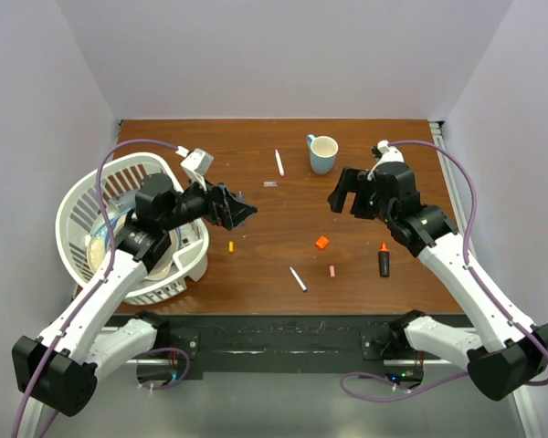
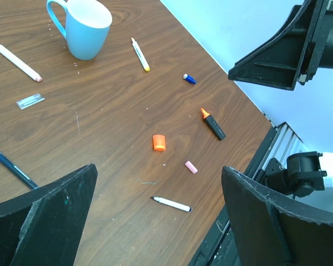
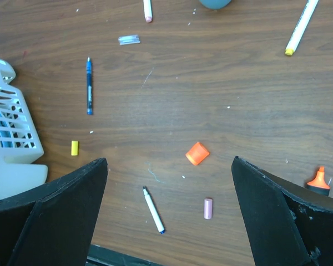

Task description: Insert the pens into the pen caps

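Both grippers hover open and empty above the table. My left gripper (image 1: 244, 210) (image 2: 158, 183) points right; below it lie a white pen (image 2: 171, 204) (image 1: 298, 279), a pink cap (image 2: 191, 167) and an orange cap (image 2: 159, 142). My right gripper (image 1: 341, 193) (image 3: 168, 166) looks down on the same white pen (image 3: 153, 209), orange cap (image 3: 197, 153) (image 1: 321, 243), pink cap (image 3: 208, 208) (image 1: 331, 271) and a yellow cap (image 3: 74, 147) (image 1: 231, 245). A blue pen (image 3: 89, 86), the black highlighter (image 1: 384, 261) (image 2: 213, 123), a blue cap (image 2: 189, 78) and two more white pens (image 2: 140, 54) (image 1: 279, 162) lie around.
A light blue mug (image 1: 322, 153) stands at the back centre. A white basket (image 1: 132, 228) holding dishes sits at the left edge under my left arm. A small clear cap (image 1: 270, 184) lies near the far white pen.
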Available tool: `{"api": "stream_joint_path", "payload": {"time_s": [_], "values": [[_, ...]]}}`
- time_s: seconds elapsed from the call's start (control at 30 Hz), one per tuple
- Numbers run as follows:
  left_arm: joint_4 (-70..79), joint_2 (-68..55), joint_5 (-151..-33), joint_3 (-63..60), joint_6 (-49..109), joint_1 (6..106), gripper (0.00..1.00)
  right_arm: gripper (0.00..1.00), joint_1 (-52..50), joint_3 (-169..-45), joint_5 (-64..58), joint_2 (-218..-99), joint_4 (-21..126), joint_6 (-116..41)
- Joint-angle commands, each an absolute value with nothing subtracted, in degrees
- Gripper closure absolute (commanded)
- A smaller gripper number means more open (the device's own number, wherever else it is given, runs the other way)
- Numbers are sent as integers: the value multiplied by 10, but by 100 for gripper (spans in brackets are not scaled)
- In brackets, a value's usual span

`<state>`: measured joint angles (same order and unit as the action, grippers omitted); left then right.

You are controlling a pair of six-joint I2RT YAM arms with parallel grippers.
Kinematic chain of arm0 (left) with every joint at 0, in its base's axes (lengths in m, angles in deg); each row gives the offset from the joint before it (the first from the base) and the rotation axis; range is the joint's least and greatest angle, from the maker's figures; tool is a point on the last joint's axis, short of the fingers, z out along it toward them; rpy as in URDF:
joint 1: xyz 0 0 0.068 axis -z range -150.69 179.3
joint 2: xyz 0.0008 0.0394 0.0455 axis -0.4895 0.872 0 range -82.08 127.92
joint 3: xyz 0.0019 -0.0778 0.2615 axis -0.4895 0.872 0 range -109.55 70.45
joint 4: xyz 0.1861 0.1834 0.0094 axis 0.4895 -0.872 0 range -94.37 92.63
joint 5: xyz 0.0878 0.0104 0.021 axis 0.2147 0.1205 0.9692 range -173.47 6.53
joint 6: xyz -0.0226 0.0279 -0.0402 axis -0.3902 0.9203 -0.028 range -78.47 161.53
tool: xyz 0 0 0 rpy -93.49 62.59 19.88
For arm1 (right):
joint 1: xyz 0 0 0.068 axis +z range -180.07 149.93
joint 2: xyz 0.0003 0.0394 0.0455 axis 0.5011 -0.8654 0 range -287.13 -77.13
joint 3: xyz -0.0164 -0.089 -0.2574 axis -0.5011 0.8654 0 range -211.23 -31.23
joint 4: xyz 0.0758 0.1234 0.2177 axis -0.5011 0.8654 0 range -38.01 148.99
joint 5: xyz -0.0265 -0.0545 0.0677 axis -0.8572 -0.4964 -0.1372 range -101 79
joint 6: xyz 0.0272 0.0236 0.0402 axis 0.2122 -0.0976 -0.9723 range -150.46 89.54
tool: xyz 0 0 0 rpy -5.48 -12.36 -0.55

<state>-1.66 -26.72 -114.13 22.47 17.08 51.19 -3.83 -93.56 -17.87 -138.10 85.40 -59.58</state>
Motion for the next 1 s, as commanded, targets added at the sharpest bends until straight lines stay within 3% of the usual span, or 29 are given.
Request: {"api": "stream_joint_path", "payload": {"time_s": [0.0, 0.17, 0.27, 0.37, 0.5, 0.57, 0.97], "values": [[-8, -278, -1118, 221, 188, 514, 1, 1, -38, -976, -220, -1385, 871, -601], [-44, -277, -1051, 206, 181, 514, 0, 2, -38, -985, -291, -1399, 873, -595], [-66, -276, -1019, 195, 188, 514, 0, 4, -41, -1007, -373, -1444, 884, -593], [-66, -279, -1017, 199, 192, 514, 0, 6, -54, -1035, -380, -1511, 877, -560], [-60, -288, -1021, 203, 202, 514, 0, 16, -68, -1092, -360, -1623, 904, -499], [-54, -295, -1020, 207, 203, 514, 0, 27, -91, -1116, -349, -1683, 905, -505], [-48, -300, -1019, 214, 210, 514, 2, 50, -180, -1298, -367, -1929, 904, -551]]}}
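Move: From the right hand, the yellow-ended pen lies about 22 cm ahead, 9 cm to the right and 24 cm below. The mug is some 14 cm left of that pen and 4 cm farther out; the blue cap sits roughly 16 cm nearer and 6 cm to the right of the pen. From the left hand, the blue pen is about 12 cm ahead, 4 cm left and 27 cm below, the yellow cap 2 cm back and 6 cm left. Towards the yellow-ended pen, the right hand first eases right, then sweeps about 17 cm forward, 15 cm down and 9 cm right, tipping its fingers more steeply down, turning clockwise and closing to about half open, still clear of the pen. The left hand, kept wide open, shifts some 3 cm left and slightly forward towards the blue pen, dipping before rising partway, and turns about 10 degrees counter-clockwise. ##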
